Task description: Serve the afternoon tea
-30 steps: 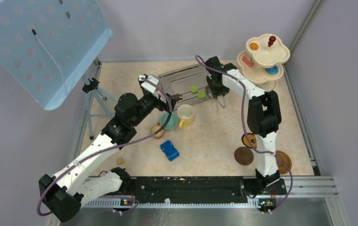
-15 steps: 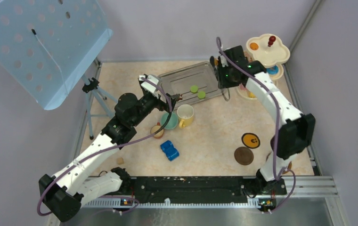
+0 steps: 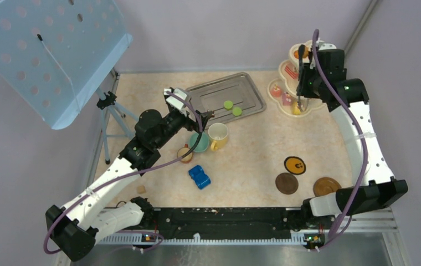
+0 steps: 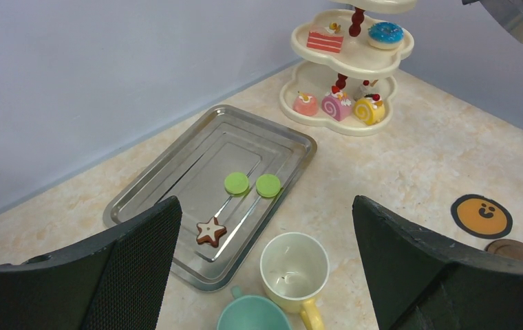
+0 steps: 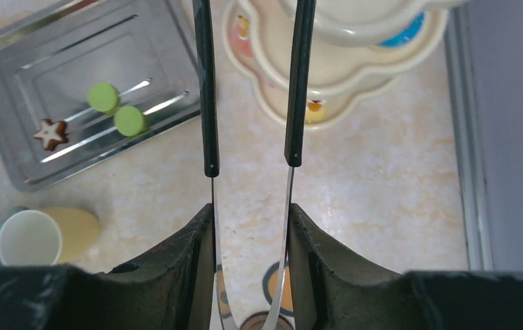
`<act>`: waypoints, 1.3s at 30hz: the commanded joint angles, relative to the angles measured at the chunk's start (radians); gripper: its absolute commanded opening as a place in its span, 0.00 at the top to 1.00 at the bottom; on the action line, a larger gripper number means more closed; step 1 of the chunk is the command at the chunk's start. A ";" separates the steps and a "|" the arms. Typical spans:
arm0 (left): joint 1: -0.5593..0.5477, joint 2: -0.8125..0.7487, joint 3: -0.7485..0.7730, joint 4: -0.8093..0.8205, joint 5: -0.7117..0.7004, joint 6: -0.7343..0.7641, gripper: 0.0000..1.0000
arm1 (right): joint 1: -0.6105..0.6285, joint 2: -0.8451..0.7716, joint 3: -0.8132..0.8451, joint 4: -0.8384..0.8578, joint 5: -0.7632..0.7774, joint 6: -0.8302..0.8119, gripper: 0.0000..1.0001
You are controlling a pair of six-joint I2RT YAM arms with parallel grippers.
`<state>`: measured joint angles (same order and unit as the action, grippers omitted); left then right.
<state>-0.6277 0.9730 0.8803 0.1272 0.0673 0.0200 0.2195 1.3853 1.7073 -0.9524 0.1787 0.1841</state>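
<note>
My right gripper (image 5: 250,234) is shut on black-handled metal tongs (image 5: 206,103) and hangs over the cream three-tier stand (image 3: 286,69) at the back right. The tong tips are over the stand. Small cakes (image 4: 338,104) sit on the stand's tiers. Two green macarons (image 4: 237,183) and a star cookie (image 4: 210,231) lie on the steel tray (image 4: 176,179). My left gripper (image 4: 265,275) is open above the yellow mug (image 4: 294,268) and the teal cup (image 4: 252,316). A small brown cup (image 3: 185,153) stands beside them. Brown coasters (image 3: 286,183) lie at the front right.
A blue toy car (image 3: 199,177) lies near the cups. A perforated blue panel on a tripod (image 3: 47,55) stands at the left. A small wooden cube (image 3: 140,189) lies by the left arm's base. Walls close the back and right side.
The right arm has swung from over the tray to the right and now hangs over the stand, with the tongs still in its gripper. The left arm has not moved.
</note>
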 commanded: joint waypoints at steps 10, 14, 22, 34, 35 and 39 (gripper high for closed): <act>-0.012 0.008 -0.001 0.046 0.019 -0.016 0.01 | -0.169 -0.056 -0.084 -0.033 0.116 -0.008 1.00; -0.014 0.003 -0.001 0.044 0.013 -0.016 0.01 | -0.212 -0.038 -0.077 -0.022 0.106 -0.022 1.00; -0.015 0.000 -0.001 0.043 0.006 -0.016 0.01 | -0.281 0.060 -0.016 0.005 0.030 -0.049 1.00; -0.015 -0.006 0.002 0.040 -0.011 -0.009 0.01 | -0.315 0.148 0.076 -0.017 -0.027 -0.086 0.85; -0.015 -0.005 0.003 0.040 -0.009 -0.009 0.01 | -0.315 0.152 0.078 -0.017 -0.030 -0.085 0.82; -0.015 -0.004 0.002 0.040 -0.006 -0.008 0.01 | -0.315 0.165 0.092 -0.027 -0.035 -0.084 0.70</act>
<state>-0.6384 0.9779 0.8799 0.1276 0.0631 0.0170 -0.0883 1.5368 1.7348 -0.9936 0.1577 0.1112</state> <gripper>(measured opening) 0.987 0.370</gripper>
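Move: The right hand holds tongs gripping the second orange cookie and is bound for the bare right-hand part of the cake stand's top tier, about 11 cm ahead, 13 cm right and 15 cm below. The tier's red knob stands some 13 cm ahead, 7 cm right; the first orange cookie lies about 13 cm straight ahead, and the blue donut, one tier down, 5 cm ahead, 11 cm right. From the empty left hand that spot is roughly 22 cm ahead, 47 cm right and 15 cm lower. Still pinching the tongs closed on the orange cookie, the right hand carries them about 11 cm to the right, from the first cookie's side of the top tier past the near side of the red knob. It sinks some 5 cm on the way, drawing back slightly before reaching forward about 4 cm, while turning clockwise and tipping its fingers down, each by 10 to 15 degrees. ##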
